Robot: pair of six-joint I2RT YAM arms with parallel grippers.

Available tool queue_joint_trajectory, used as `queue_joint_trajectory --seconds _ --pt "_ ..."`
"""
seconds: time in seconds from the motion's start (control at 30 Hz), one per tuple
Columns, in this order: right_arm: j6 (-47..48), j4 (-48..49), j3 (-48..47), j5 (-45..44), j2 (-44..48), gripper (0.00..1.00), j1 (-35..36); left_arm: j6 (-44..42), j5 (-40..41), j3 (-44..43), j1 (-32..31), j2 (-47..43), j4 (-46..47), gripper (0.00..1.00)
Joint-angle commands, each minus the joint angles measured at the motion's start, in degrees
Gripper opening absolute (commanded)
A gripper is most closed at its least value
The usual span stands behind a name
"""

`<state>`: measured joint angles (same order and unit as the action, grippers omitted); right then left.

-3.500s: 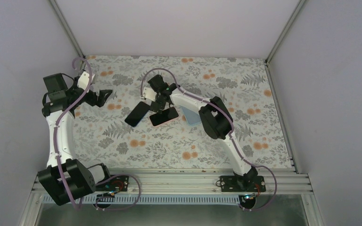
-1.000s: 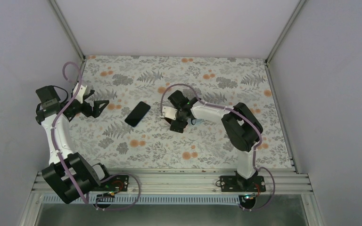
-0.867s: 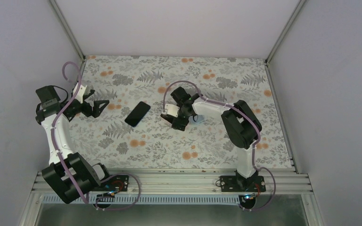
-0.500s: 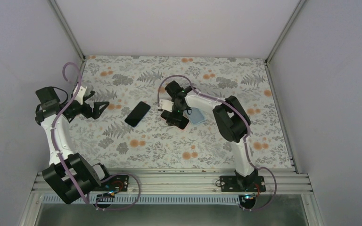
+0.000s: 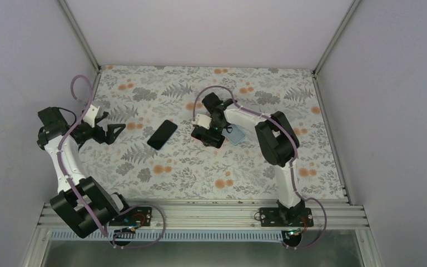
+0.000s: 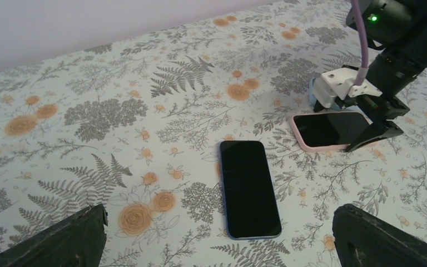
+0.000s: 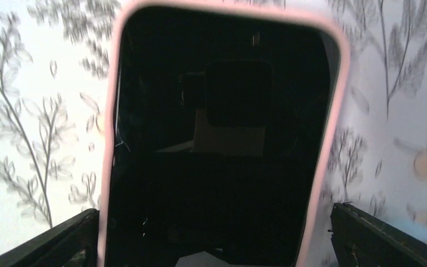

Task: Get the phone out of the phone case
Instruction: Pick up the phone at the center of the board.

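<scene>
A black phone in a pink case lies screen up on the floral table, near the centre. It fills the right wrist view and shows in the left wrist view. My right gripper is open and low over it, one finger on each side of the case. A second black phone with a blue rim lies bare left of centre, also seen in the left wrist view. My left gripper is open and empty, well left of that phone.
A light blue case lies on the table just right of the pink-cased phone, partly under the right arm. The enclosure's walls and metal posts bound the table on the left, right and back.
The right gripper has moved from beside the pink-cased phone to low over it, and that phone now lies further right. The left arm has shifted a little toward the front.
</scene>
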<state>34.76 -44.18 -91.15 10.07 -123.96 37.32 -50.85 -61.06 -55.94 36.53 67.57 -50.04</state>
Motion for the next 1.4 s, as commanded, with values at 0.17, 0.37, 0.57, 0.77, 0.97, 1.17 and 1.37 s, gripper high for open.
queue_joint_trajectory --seconds 0.17,0.37,0.57,0.77,0.97,1.17,1.37 --pt "-4.62 -5.73 15.3 0.04 -0.71 1.0 -1.9 -3.97 -2.69 -2.02 0.56 2.17 -2.63 1.0" --pt "-4.57 -3.44 19.88 -1.6 0.7 0.86 -1.99 -3.45 -2.8 -2.82 0.56 2.28 -2.65 1.0" --pt "-5.29 -0.5 20.19 -4.2 1.45 0.68 -1.99 1.53 1.22 -4.06 -1.65 3.54 0.68 1.0" --pt "-4.29 1.91 17.18 -4.18 6.33 0.62 -1.9 10.2 12.49 -7.05 -13.75 6.74 4.01 1.0" --pt "-3.48 0.73 11.41 -3.29 12.56 0.58 -1.5 13.76 6.48 -18.27 -24.74 24.43 -3.76 1.0" --pt "-3.15 -1.86 5.81 -4.4 15.39 0.58 1.6 13.2 0.24 -28.84 -31.85 39.61 -13.1 1.0" --pt "-3.17 -2.2 0.92 -6.31 16.56 0.58 4.47 9.62 -9.5 -37.07 -35.21 49.15 -23.18 1.0"
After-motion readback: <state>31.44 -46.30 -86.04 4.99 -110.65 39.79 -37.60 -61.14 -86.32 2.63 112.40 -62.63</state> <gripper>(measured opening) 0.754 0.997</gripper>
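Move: The phone in the pink case lies flat under the right gripper's open fingers, its middle some 2 cm left, 1 cm ahead and 1 cm below. The empty blue case is about 9 cm to the right gripper's right and 3 cm ahead; the bare black phone is roughly 24 cm to its left, 2 cm ahead. From the raised left gripper, the pink-cased phone lies about 35 cm right, 7 cm ahead and 22 cm down, the bare phone 13 cm right and 8 cm ahead. Slide the open right gripper back and right along the pink-cased phone, about 4 cm towards its right end, close the fingers on the case's two long sides, pause briefly, then lift some 7 cm. Late on, swing the open left gripper right, forward and down, roughly 20 cm in all, past the bare phone towards the held one, tipping it downward and turning it clockwise. ##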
